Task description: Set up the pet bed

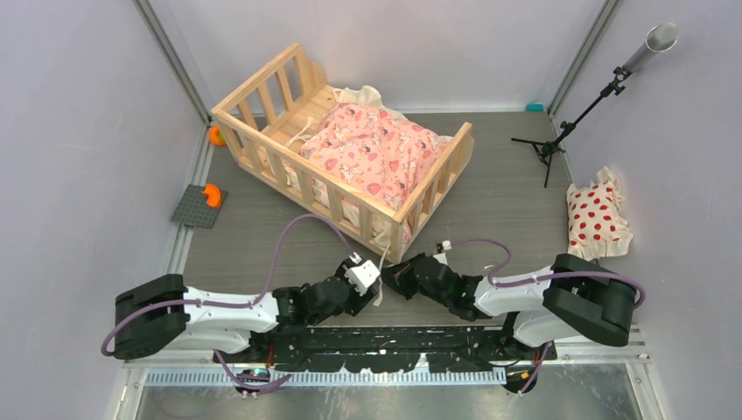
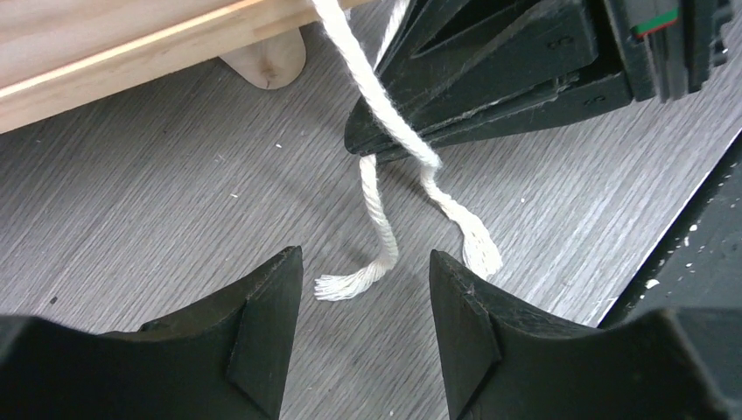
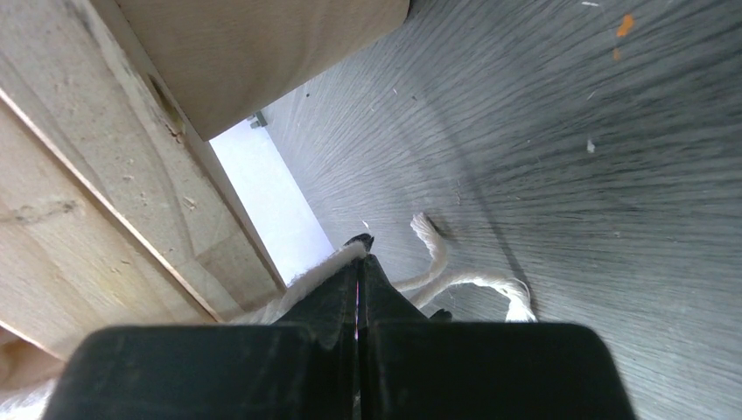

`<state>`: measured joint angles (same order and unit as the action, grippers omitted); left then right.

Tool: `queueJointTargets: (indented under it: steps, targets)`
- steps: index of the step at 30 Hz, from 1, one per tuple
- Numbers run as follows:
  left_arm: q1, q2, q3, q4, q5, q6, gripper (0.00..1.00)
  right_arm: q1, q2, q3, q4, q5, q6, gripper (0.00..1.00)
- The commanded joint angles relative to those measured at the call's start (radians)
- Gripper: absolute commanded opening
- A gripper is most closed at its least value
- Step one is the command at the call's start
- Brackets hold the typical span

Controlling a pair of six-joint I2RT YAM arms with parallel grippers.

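Note:
The pet bed point(image 1: 350, 199), a light wooden crib with slatted rails, stands at the back left with a pink print cushion point(image 1: 376, 153) lying in it. Both grippers meet at its near corner. My left gripper point(image 1: 379, 289) point(image 2: 363, 258) is open just above the floor. Two cream ties point(image 2: 378, 206) lie in front of its tips, one frayed end between them. My right gripper point(image 1: 394, 278) point(image 3: 360, 249) is shut. One tie point(image 3: 306, 276) runs along its side and over its tip point(image 2: 354, 140); the other is pinched in its tips. A round bed foot point(image 2: 267, 61) shows beside it.
A white pillow with red dots point(image 1: 595, 219) lies at the right wall. A black tripod stand point(image 1: 560, 140) rises at the back right. A grey plate with an orange piece point(image 1: 199, 206) and another orange object point(image 1: 216, 136) sit by the left wall.

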<state>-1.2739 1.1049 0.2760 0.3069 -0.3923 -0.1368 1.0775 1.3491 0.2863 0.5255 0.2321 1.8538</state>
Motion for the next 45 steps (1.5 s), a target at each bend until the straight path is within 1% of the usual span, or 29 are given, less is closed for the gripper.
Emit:
queueJointTargets:
  steps: [1, 6, 13, 18, 30, 35, 38, 40, 45]
  targets:
    - [0.008, 0.042, 0.04, 0.072, -0.018, 0.051, 0.57, -0.006, 0.013, 0.032, 0.057, -0.015, 0.005, 0.01]
    - [0.018, 0.092, 0.057, 0.101, -0.035, 0.083, 0.57, -0.008, 0.02, 0.033, 0.065, -0.023, 0.007, 0.0]
    - [0.038, 0.161, 0.085, 0.138, -0.012, 0.104, 0.55, -0.014, 0.044, 0.031, 0.094, -0.041, 0.016, 0.01]
    - [0.044, 0.201, 0.097, 0.137, -0.013, 0.116, 0.45, -0.013, 0.063, 0.032, 0.119, -0.052, 0.019, 0.01]
    - [0.046, 0.184, 0.083, 0.078, -0.013, 0.126, 0.45, -0.02, 0.034, 0.048, 0.062, -0.047, -0.006, 0.01]
    - [0.045, 0.191, 0.098, 0.024, -0.009, 0.132, 0.45, -0.021, 0.016, 0.049, 0.04, -0.044, -0.01, 0.01]
    - [0.046, 0.18, 0.091, 0.029, -0.006, 0.132, 0.44, -0.024, 0.008, 0.049, 0.025, -0.039, -0.011, 0.01]
    - [0.046, 0.178, 0.091, 0.028, -0.009, 0.132, 0.42, -0.023, 0.008, 0.05, 0.024, -0.04, -0.013, 0.01]
    - [0.045, 0.182, 0.091, 0.05, -0.016, 0.162, 0.31, -0.023, 0.018, 0.054, 0.026, -0.044, -0.013, 0.01]
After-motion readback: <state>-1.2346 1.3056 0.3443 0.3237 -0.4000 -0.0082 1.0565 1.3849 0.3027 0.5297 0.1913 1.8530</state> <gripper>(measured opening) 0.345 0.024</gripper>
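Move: The loose tail of the white cord, hanging from the closed right gripper, is the left hand's target: about 2 cm ahead, 1 cm right and 3 cm below. The right fingertips are some 2 cm ahead and 4 cm right of the left hand; the other cord end is about 3 cm back, 3 cm right and 4 cm below; the crib's near corner is roughly 5 cm ahead and 6 cm right. From the right hand the tail is level ahead, about 3 cm left and 3 cm below. Bring the left gripper down about 3 cm and forward about 2 cm to straddle the cord tail under the right fingertips, rolling its left side up some 10 degrees. Narrow the fingers partway around the cord in two steps, first at the end of the forward reach, then again once low, without shutting them. Keep the right gripper shut on the cord, practically in place. ##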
